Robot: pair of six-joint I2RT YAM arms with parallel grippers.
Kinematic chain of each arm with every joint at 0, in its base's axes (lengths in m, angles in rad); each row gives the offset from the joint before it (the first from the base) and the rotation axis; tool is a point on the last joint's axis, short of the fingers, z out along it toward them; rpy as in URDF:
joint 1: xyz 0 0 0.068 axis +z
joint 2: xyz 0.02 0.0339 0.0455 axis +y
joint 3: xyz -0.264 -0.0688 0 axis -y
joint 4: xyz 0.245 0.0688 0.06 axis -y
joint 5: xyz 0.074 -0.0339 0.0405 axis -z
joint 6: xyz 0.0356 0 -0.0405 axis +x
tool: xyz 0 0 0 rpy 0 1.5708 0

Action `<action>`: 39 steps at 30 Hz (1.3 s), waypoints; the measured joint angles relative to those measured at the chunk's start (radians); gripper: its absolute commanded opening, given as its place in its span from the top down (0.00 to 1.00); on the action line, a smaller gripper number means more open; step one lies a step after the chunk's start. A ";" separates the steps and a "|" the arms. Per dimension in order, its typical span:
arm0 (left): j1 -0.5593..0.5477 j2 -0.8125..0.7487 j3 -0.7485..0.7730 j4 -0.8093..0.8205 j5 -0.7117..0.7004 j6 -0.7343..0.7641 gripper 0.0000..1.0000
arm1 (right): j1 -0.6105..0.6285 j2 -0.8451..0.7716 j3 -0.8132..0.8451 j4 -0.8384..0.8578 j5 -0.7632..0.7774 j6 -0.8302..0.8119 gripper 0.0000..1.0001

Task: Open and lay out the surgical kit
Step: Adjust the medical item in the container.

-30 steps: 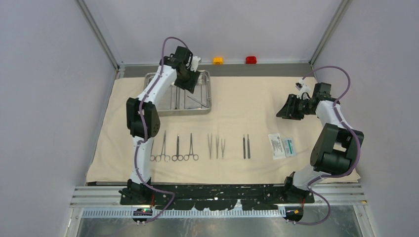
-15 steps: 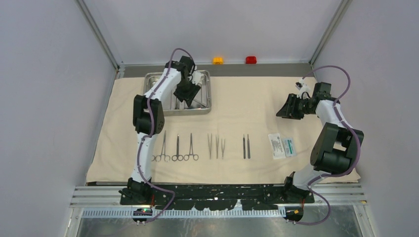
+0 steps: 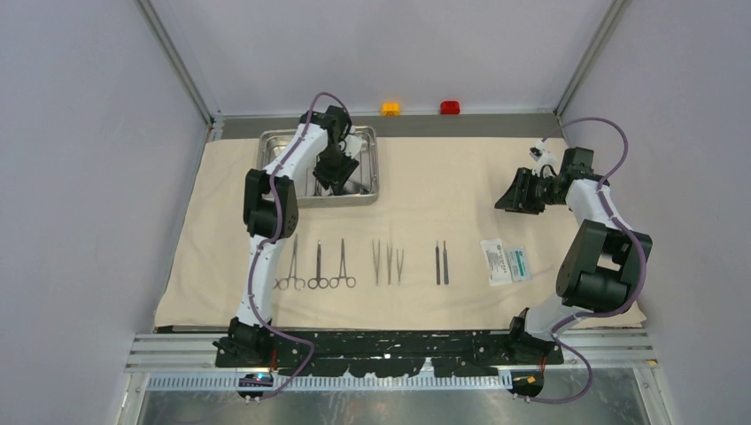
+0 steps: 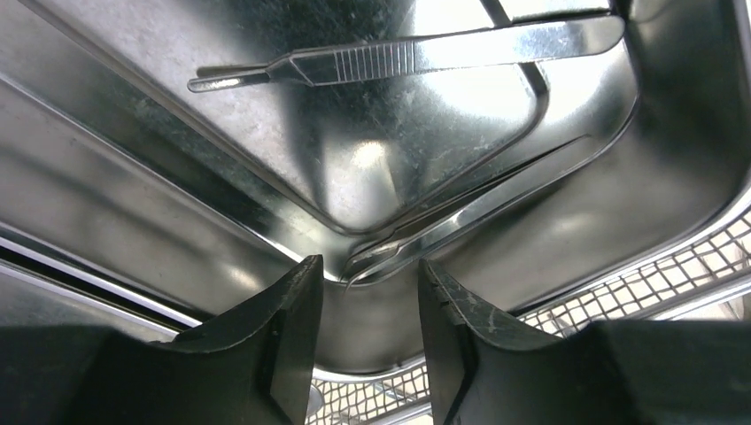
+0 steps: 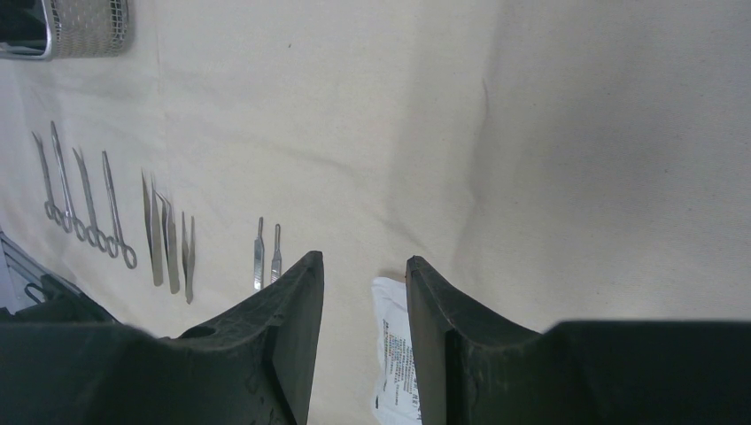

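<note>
The beige cloth wrap (image 3: pixel 443 177) lies spread flat. At its far left stands the steel tray (image 3: pixel 354 200). My left gripper (image 3: pixel 336 177) reaches down into the tray's right compartment, open and holding nothing. In the left wrist view the left gripper (image 4: pixel 367 266) frames the tip of a slim metal tool (image 4: pixel 460 221) lying along the tray wall. A thin straight tool (image 4: pixel 407 60) lies farther in. On the cloth lie ring-handled forceps (image 3: pixel 317 266), tweezers (image 3: pixel 388 262), two thin tools (image 3: pixel 441 263) and the white-and-green packet (image 3: pixel 506 262). My right gripper (image 3: pixel 514 197) hovers open over the cloth.
An orange button (image 3: pixel 390 108) and a red button (image 3: pixel 450 107) sit on the ledge behind the cloth. Wire mesh (image 4: pixel 691 266) shows beside the tray wall. Grey walls close in both sides. The packet (image 5: pixel 394 354) shows just below the right gripper (image 5: pixel 365 266).
My left gripper has come nearer and lower, from above the tray's right compartment down into it, with the jaws slightly narrower. The right arm has not moved.
</note>
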 measured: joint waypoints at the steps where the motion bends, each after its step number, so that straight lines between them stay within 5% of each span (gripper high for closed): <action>1: 0.000 0.000 0.002 -0.008 0.000 0.005 0.57 | 0.000 0.000 0.000 0.000 0.000 0.000 0.55; 20: 0.000 0.077 0.071 -0.067 -0.030 0.022 0.71 | 0.000 0.000 0.000 0.000 0.000 0.000 0.55; 39: 0.008 0.028 -0.008 0.154 -0.035 -0.120 0.77 | 0.000 0.005 0.000 -0.001 0.001 0.000 0.55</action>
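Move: The scalpel handle left in the tray's right compartment slants from near right to far left. Its middle lies about 3 cm ahead of the left hand, 5 cm to its right and 2 cm below. The divider runs some 5 cm to the left, level with the hand, and the middle of the near rim is about 4 cm back and 3 cm right. From the idle right hand, the handle is roughly 43 cm left, 8 cm ahead and 8 cm lower. Down first by nearly 2 cm, easing slightly back and left, the left hand sinks close to the tray floor while its fingers close from half open to about a quarter. Then it sweeps about 4 cm forward, low along the floor towards the scalpel handle's far-left tip, fingertips swinging outward by some 10 degrees and the wrist turning slightly counter-clockwise. ##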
